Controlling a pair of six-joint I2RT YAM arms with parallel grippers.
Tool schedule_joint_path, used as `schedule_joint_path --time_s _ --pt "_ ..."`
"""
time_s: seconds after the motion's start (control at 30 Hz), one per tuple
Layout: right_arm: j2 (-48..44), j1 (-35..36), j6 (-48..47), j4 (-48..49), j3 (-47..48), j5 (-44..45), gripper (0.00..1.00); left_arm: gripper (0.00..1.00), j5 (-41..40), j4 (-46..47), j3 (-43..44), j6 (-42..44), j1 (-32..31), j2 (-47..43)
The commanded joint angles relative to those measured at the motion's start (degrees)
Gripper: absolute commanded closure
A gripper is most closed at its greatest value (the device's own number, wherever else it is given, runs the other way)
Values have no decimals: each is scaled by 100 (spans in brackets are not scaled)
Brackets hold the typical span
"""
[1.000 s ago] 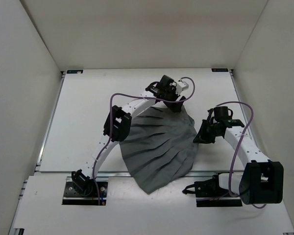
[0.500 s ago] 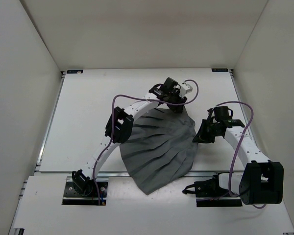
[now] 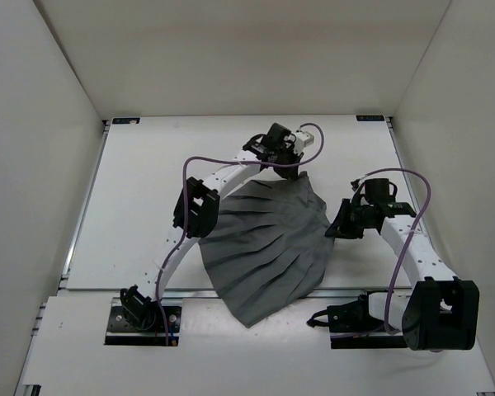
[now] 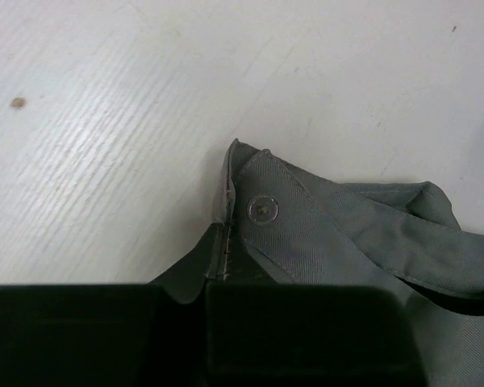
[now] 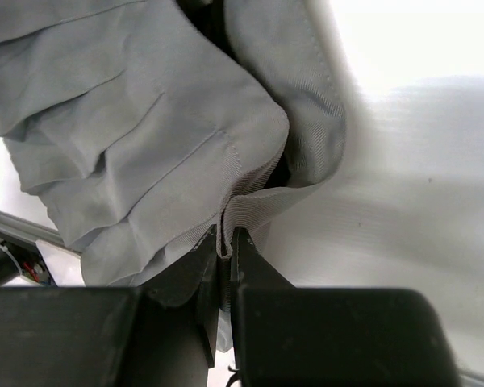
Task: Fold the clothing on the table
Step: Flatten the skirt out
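Observation:
The clothing (image 3: 268, 247) is a dark grey pleated skirt, fanned out on the white table (image 3: 148, 190), with its hem over the near edge. My left gripper (image 3: 294, 170) is at the skirt's far corner. In the left wrist view it (image 4: 206, 289) is shut on the waistband end (image 4: 347, 234), just below a round snap (image 4: 263, 210). My right gripper (image 3: 337, 229) is at the skirt's right edge. The right wrist view shows that gripper (image 5: 226, 246) shut on a pinched fold of the clothing (image 5: 145, 121), raised slightly off the table (image 5: 403, 177).
White enclosure walls (image 3: 41, 165) stand on the left, back and right. Both arm bases (image 3: 136, 313) sit on the near shelf, where the skirt's hem tip (image 3: 249, 318) overhangs. Purple cables (image 3: 412, 177) loop off both arms.
My left gripper has gone from open to shut on the waistband corner, its wrist shifting slightly. The skirt's far corner now looks drawn up. The right arm has barely moved.

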Motion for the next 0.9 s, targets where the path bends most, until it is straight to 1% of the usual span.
schedule_joint_path --time_s 0.0,0.1,0.17,0.2,0.3,0.33,0.4,0.43,0.47,0.5,0.53,0.57,0.6,0.63,0.67,0.7,0.73,0.77,0.8,0.87 --pt "-243 -47 -312 228 372 -240 100 100 -1 151 -127 -173 313 -931" --pt "-331 -47 -409 175 575 -275 100 100 61 564 -943 -402 489 -1756" --pt "-357 -257 -487 193 706 -337 100 100 35 1002 -1907 -559 560 -2545" --pt "-410 -267 -479 176 733 -433 100 100 8 1031 -2312 -595 647 -2706" --pt "-463 -319 -523 105 716 -600 99 100 -36 926 -3043 -745 745 -3557" --pt "-489 -293 -514 105 707 -618 100 100 -45 891 -3176 -814 788 -3664" --pt "-577 -197 -366 131 532 -776 100 100 -141 1099 -4034 -772 754 -4155" --pt "-595 -127 -356 158 418 -811 100 100 -185 1249 -4143 -771 684 -4227" --pt "-621 -74 -269 236 260 -803 100 100 -203 1181 -4118 -745 631 -4158" --pt "-612 -99 -155 341 180 -829 100 100 -194 1041 -3752 -693 605 -3896" --pt "-604 57 -119 368 5 -873 100 84 -90 770 -3296 -709 535 -3502" --pt "-647 85 -84 447 -127 -995 100 59 -10 558 -3039 -736 473 -3316" --pt "-604 102 -49 509 -224 -1014 100 49 -36 391 -2576 -797 455 -2913" --pt "-691 120 -57 527 -251 -1040 100 41 -10 320 -2362 -876 411 -2753" --pt "-683 146 -22 614 -295 -979 100 40 -27 293 -2012 -998 324 -2386" --pt "-718 138 -5 597 -321 -1031 99 30 -18 397 -1765 -1182 314 -2112" --pt "-761 120 4 597 -391 -1049 100 21 -1 520 -1701 -1323 314 -1988" --pt "-753 94 13 615 -357 -1040 100 19 17 643 -1570 -1516 332 -1804" --pt "-788 76 4 623 -365 -1040 99 13 52 749 -1430 -1684 332 -1567" --pt "-814 23 -57 562 -383 -1049 100 8 -35 706 -1140 -1764 367 -1259"
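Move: The skirt's waist corner with the button sits in the left hand's shut fingers, its tip about 1 cm to the right and 1 cm lower. From that hand the skirt's middle is roughly 22 cm back, 8 cm left and 4 cm below. The right hand still pinches the side edge right at its fingertips; from it the waist corner is some 20 cm ahead, 8 cm left, 5 cm below, and the skirt's middle about 3 cm back, 18 cm left, 7 cm below. Already pinching the waist corner, the left hand whips up about 17 cm and some 12 cm left, then opens wide and comes back down and to the right, stopping about 8 cm above where it began, free of the cloth. Meanwhile the right hand keeps its pinch on the side edge, bobs up some 5 cm and slightly forward, then sinks back while easing a little left. ##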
